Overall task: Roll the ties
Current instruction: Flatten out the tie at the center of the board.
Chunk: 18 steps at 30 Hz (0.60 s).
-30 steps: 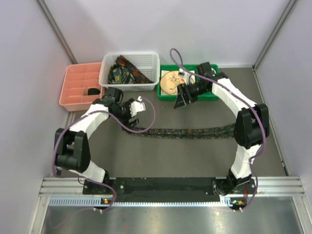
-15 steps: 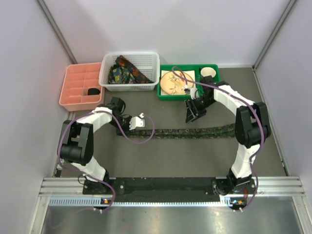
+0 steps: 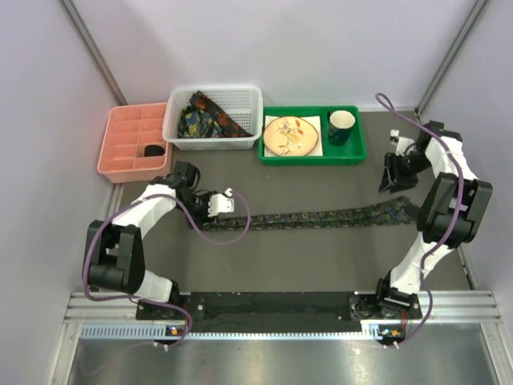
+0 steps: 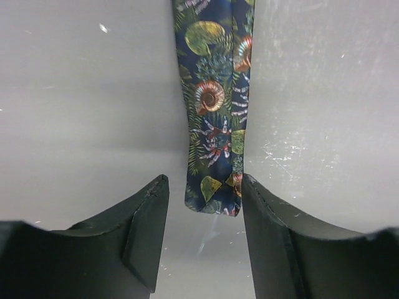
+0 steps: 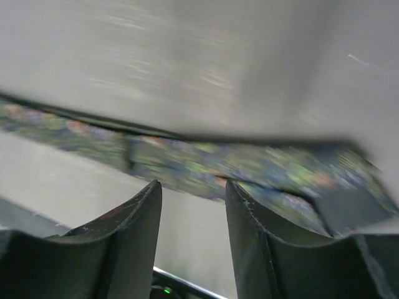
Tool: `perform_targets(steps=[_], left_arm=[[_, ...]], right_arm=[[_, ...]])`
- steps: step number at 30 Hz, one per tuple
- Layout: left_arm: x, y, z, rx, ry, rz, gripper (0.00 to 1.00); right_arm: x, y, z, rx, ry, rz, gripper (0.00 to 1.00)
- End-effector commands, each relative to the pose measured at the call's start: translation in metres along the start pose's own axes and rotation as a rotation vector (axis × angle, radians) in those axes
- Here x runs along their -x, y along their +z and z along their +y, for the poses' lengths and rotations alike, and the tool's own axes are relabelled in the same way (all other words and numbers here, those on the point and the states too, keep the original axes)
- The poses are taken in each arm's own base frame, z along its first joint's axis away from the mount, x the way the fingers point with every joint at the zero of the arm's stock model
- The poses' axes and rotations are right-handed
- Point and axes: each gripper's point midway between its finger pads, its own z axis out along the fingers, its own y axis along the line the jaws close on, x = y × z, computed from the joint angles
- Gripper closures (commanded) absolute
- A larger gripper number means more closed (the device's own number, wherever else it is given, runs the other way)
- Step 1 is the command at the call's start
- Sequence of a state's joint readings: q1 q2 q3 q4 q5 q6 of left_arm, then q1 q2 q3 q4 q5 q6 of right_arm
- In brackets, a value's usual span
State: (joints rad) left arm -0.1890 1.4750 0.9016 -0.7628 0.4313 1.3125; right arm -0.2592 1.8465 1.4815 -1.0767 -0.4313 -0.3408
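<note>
One tie [image 3: 321, 216], dark with a multicoloured print, lies stretched flat across the table from left to right. Its narrow end [image 4: 212, 199] sits on the table just between the tips of my left gripper [image 4: 204, 205], which is open; the end lies against the right finger [image 4: 280, 243]. From above, the left gripper [image 3: 223, 210] is at the tie's left end. My right gripper [image 3: 390, 180] hovers just above the tie's wide right end. In the blurred right wrist view the tie [image 5: 249, 162] runs across beyond the right gripper [image 5: 193, 193], open and holding nothing.
A white basket [image 3: 212, 143] at the back holds more ties [image 3: 210, 119]. Left of it stands a pink compartment tray [image 3: 132, 144]. A green tray [image 3: 353, 152] to its right carries a plate [image 3: 292, 135] and a dark cup [image 3: 340, 126]. Purple cables loop off both arms.
My right arm swung from over the green tray to the table's right side, near the tie's wide end. The left gripper came down to the tie's narrow end. Both jaws narrowed.
</note>
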Motion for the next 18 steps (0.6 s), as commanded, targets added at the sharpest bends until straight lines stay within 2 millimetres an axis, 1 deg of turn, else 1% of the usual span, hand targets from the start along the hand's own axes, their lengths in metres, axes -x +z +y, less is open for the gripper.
perform_targets(steps=[1, 3, 4, 6, 9, 10, 13, 18], left_arm=[[0.021, -0.014, 0.006, 0.03, 0.007, -0.081, 0.44], [0.021, -0.014, 0.005, 0.029, -0.002, -0.083, 0.44], [0.021, -0.014, 0.005, 0.027, -0.005, -0.084, 0.44], [0.023, -0.014, 0.004, 0.025, -0.012, -0.09, 0.44], [0.023, -0.014, 0.003, 0.025, -0.019, -0.093, 0.44], [0.023, -0.014, 0.003, 0.026, -0.023, -0.094, 0.44], [0.025, -0.015, 0.006, 0.038, -0.031, -0.099, 0.44], [0.025, -0.017, 0.008, 0.052, -0.042, -0.096, 0.43]], right_arm=[[0.005, -0.016, -0.035, -0.171, -0.025, -0.018, 0.55], [0.015, -0.01, -0.05, -0.218, 0.01, -0.033, 0.55], [0.018, -0.011, -0.059, -0.259, 0.023, -0.035, 0.55], [0.032, -0.012, -0.073, -0.31, 0.057, -0.075, 0.53], [0.042, -0.02, -0.092, -0.383, 0.084, -0.104, 0.52], [0.039, -0.017, -0.099, -0.4, 0.08, -0.08, 0.52], [0.03, -0.01, -0.112, -0.429, 0.072, -0.024, 0.52], [0.026, 0.003, -0.119, -0.429, 0.077, 0.005, 0.52]])
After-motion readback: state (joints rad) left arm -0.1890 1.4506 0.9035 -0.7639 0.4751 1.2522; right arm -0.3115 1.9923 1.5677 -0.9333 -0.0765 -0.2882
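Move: The tie's wide right end lies about 6 cm back and 5 cm to the right of my right hand, some 7 cm below it. The green tray's middle is about 17 cm ahead and 26 cm to the left of that hand; the cup in the tray is some 20 cm ahead and 17 cm left. From my left hand the same tie end is about 63 cm to the right, 4 cm farther out and 3 cm lower. I carry my half-open right hand about 9 cm to the right along the far side of the tie, slowing as it goes, while it sinks some 4 cm and edges outward. I tilt that wrist about 20 degrees so its leaning fingers come to point nearly straight down, still touching nothing. ##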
